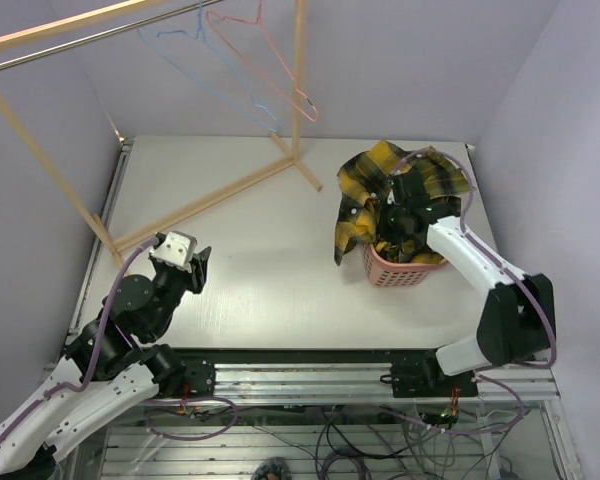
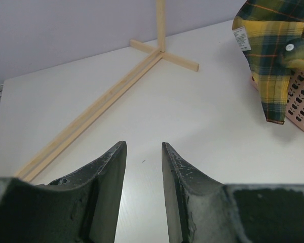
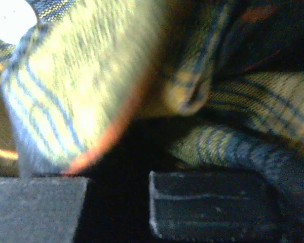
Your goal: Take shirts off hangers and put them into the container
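Note:
The yellow-and-black plaid shirt (image 1: 380, 190) is heaped over the salmon-pink container (image 1: 400, 272), with one part hanging down its left side onto the table. My right gripper (image 1: 408, 205) is pushed down into that heap; in the right wrist view it (image 3: 116, 202) is shut and pressed close against plaid cloth (image 3: 81, 76). Dark cloth (image 1: 405, 238) shows inside the basket, too unclear to name. Two bare hangers, light blue (image 1: 195, 50) and pink (image 1: 270, 55), hang on the rail. My left gripper (image 1: 198, 268) (image 2: 143, 147) stands open and empty above the table at the near left.
A wooden rack spans the back left; its floor bar (image 1: 220, 195) (image 2: 91, 116) runs diagonally across the table and its upright (image 1: 299, 80) stands mid-back. Walls close in on the left, back and right. The shirt (image 2: 273, 50) and basket (image 2: 301, 101) lie to the far right of the left gripper.

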`<state>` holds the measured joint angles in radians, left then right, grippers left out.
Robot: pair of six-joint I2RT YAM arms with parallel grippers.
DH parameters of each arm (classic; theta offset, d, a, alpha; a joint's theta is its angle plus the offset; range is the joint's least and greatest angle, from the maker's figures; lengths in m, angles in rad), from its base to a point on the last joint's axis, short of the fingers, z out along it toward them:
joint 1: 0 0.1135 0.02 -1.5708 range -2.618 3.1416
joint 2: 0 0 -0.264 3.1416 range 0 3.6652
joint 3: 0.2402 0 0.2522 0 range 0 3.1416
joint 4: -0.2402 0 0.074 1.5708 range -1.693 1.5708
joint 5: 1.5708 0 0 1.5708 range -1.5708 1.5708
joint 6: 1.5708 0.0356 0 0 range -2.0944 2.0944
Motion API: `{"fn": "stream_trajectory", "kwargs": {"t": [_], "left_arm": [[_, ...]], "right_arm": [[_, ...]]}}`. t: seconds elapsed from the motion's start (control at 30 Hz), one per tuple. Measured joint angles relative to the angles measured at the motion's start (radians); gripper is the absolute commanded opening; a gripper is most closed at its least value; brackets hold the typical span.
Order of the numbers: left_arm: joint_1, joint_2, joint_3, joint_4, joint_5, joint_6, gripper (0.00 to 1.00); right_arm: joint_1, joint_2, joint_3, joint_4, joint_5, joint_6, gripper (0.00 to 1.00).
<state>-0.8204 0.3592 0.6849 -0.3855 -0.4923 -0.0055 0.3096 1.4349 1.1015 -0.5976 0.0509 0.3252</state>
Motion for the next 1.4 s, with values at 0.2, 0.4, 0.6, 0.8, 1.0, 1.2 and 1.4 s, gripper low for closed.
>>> {"fn": "stream_trajectory", "kwargs": {"t": [0.2,0.4,0.6,0.8,1.0,1.2,1.4], "left_arm": [[0.000,-0.007,0.000,0.000,0.000,0.000,0.46],[0.000,-0.007,-0.003,0.000,0.003,0.000,0.46],[0.000,-0.006,-0.006,0.000,0.007,0.000,0.46],[0.000,0.003,-0.006,0.000,0.008,0.000,0.46],[0.001,0.010,-0.006,0.000,0.008,0.000,0.46],[0.001,0.010,-0.006,0.000,0.008,0.000,0.46],[0.001,0.010,-0.006,0.000,0.008,0.000,0.46]], "right_arm": [[-0.035,0.105,-0.108,0.154,-0.047,0.035,0.00],[-0.073,0.135,-0.183,0.273,-0.107,0.060,0.11],[-0.072,0.130,-0.187,0.288,-0.111,0.071,0.39],[-0.071,0.057,-0.143,0.191,-0.084,0.083,0.83],[-0.074,-0.029,0.007,0.060,-0.016,0.081,0.83],[-0.074,-0.100,0.179,0.013,0.036,0.073,0.82],[-0.074,-0.104,0.285,0.026,0.062,0.035,0.92]]}}
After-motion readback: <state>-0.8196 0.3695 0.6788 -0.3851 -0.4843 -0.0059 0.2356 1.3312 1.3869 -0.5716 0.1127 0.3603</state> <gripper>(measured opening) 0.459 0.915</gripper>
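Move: The container that the checked shirt goes into surrounds the right hand, which still grips the bunched shirt low inside: its middle is roughly 4 cm to the hand's right, level fore and aft, and some 4 cm lower. A loose shirt flap drapes over the rim about 10 cm left and 1 cm back; the wooden stand's foot is some 22 cm left, 13 cm ahead and 12 cm below. From the idle left hand the container is about 44 cm right, 13 cm ahead and 20 cm below. The checked shirt, still pinched in the right fingers, is taken about 8 cm deeper into the container and let go as the fingers open wide near the bottom of that stroke. The empty hand then pulls up out of the cloth, climbing some 24 cm while drifting forward and tilting its fingertips up and outward by around 25 degrees. ##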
